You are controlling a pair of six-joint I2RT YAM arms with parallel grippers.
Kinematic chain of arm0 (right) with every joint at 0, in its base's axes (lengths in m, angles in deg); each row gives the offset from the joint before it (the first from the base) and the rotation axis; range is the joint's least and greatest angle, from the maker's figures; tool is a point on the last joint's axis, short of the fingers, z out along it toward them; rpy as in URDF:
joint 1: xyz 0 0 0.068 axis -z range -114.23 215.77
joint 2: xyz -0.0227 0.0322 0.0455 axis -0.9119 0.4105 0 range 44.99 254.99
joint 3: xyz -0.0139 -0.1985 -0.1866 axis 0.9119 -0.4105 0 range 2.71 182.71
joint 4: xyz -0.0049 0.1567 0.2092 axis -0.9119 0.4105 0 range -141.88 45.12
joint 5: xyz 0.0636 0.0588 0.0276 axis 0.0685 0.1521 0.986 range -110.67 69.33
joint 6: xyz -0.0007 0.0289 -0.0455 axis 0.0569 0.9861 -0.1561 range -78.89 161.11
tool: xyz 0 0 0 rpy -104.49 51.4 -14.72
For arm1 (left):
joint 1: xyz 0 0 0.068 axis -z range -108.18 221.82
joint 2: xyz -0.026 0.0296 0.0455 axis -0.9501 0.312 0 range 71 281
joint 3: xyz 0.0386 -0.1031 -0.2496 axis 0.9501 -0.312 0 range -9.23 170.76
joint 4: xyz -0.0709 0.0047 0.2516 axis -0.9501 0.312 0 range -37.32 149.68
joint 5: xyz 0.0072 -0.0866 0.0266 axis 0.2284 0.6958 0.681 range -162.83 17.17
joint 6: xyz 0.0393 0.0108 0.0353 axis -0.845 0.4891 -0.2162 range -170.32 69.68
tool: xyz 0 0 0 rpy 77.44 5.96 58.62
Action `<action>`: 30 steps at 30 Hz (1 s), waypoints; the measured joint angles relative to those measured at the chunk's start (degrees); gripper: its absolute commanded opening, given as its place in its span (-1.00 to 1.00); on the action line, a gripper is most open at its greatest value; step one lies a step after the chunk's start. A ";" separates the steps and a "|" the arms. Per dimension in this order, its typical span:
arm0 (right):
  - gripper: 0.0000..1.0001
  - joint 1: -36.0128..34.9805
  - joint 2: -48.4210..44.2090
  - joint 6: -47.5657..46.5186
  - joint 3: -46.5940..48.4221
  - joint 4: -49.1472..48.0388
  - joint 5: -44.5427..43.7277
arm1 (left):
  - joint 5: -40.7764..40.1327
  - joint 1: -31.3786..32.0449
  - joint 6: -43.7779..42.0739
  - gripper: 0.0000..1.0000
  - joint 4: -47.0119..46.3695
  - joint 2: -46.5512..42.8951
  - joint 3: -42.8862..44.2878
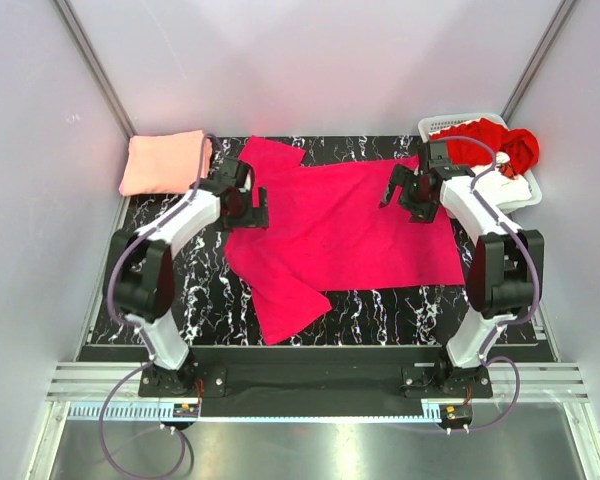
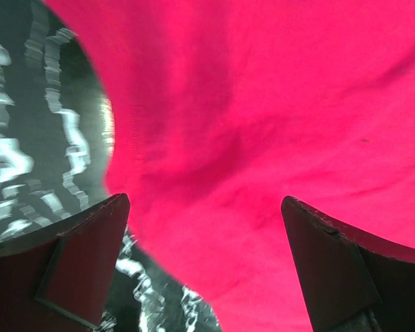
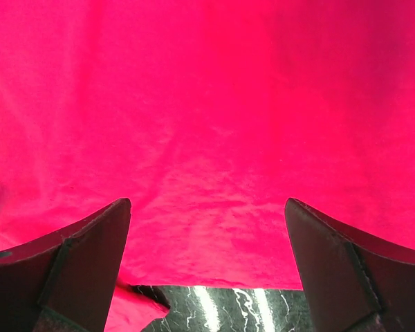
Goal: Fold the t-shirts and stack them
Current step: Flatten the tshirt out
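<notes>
A vivid magenta-pink t-shirt (image 1: pixel 330 225) lies spread flat on the black marbled table (image 1: pixel 380 305), one sleeve toward the back left and one toward the front. My left gripper (image 1: pixel 252 205) hovers open over its left edge; in the left wrist view the pink cloth (image 2: pixel 263 138) fills the space between the spread fingers (image 2: pixel 83 256), untouched. My right gripper (image 1: pixel 405 190) stands open above the shirt's right part; the right wrist view shows flat magenta cloth (image 3: pixel 207 124) and its hem. A folded pale salmon-pink t-shirt (image 1: pixel 163 162) rests at the back left. Red (image 1: pixel 490 145) and white (image 1: pixel 510 190) t-shirts lie bunched in the basket.
A white slatted plastic basket (image 1: pixel 442 125) stands at the back right corner, just behind my right arm. Grey walls close in on three sides. A metal rail runs along the near edge by the arm bases.
</notes>
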 measured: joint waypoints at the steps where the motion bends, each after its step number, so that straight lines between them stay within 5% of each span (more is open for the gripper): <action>1: 0.99 -0.02 0.87 0.02 -0.02 0.22 0.22 | 0.50 0.13 0.42 0.97 -0.26 1.95 0.00; 10: 0.99 -0.35 3.96 0.04 0.00 -0.07 1.46 | 1.66 0.35 0.33 0.96 0.39 19.93 9.86; 22: 1.00 -0.42 10.84 0.07 1.07 -0.55 3.08 | -2.01 -5.90 -4.11 0.96 6.99 30.03 25.94; 30: 0.99 -1.07 10.34 0.04 1.70 -0.39 4.04 | -7.78 -4.11 -4.59 0.98 11.08 24.26 23.12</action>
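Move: Under the left hand, some 9 cm below and 2 cm ahead, 3 cm right, is the t-shirt's left part. Its upper sleeve lies about 14 cm ahead and 4 cm right of that hand, its lower sleeve 19 cm back and 5 cm right, the folded orange shirt 11 cm ahead and 17 cm left. The right hand has the t-shirt's right part about 10 cm below, 3 cm back, 4 cm right; the basket is 9 cm ahead, 17 cm right. Sinking about 8 cm onto the t-shirt's left part, the open left hand sweeps level over the cloth, forward then also left towards the folded orange shirt, its fingers tipping steeper, before easing up and slightly back. Meanwhile the open right hand lowers some 6 cm over the right part and drifts 2 cm left; its contact can't be seen. ##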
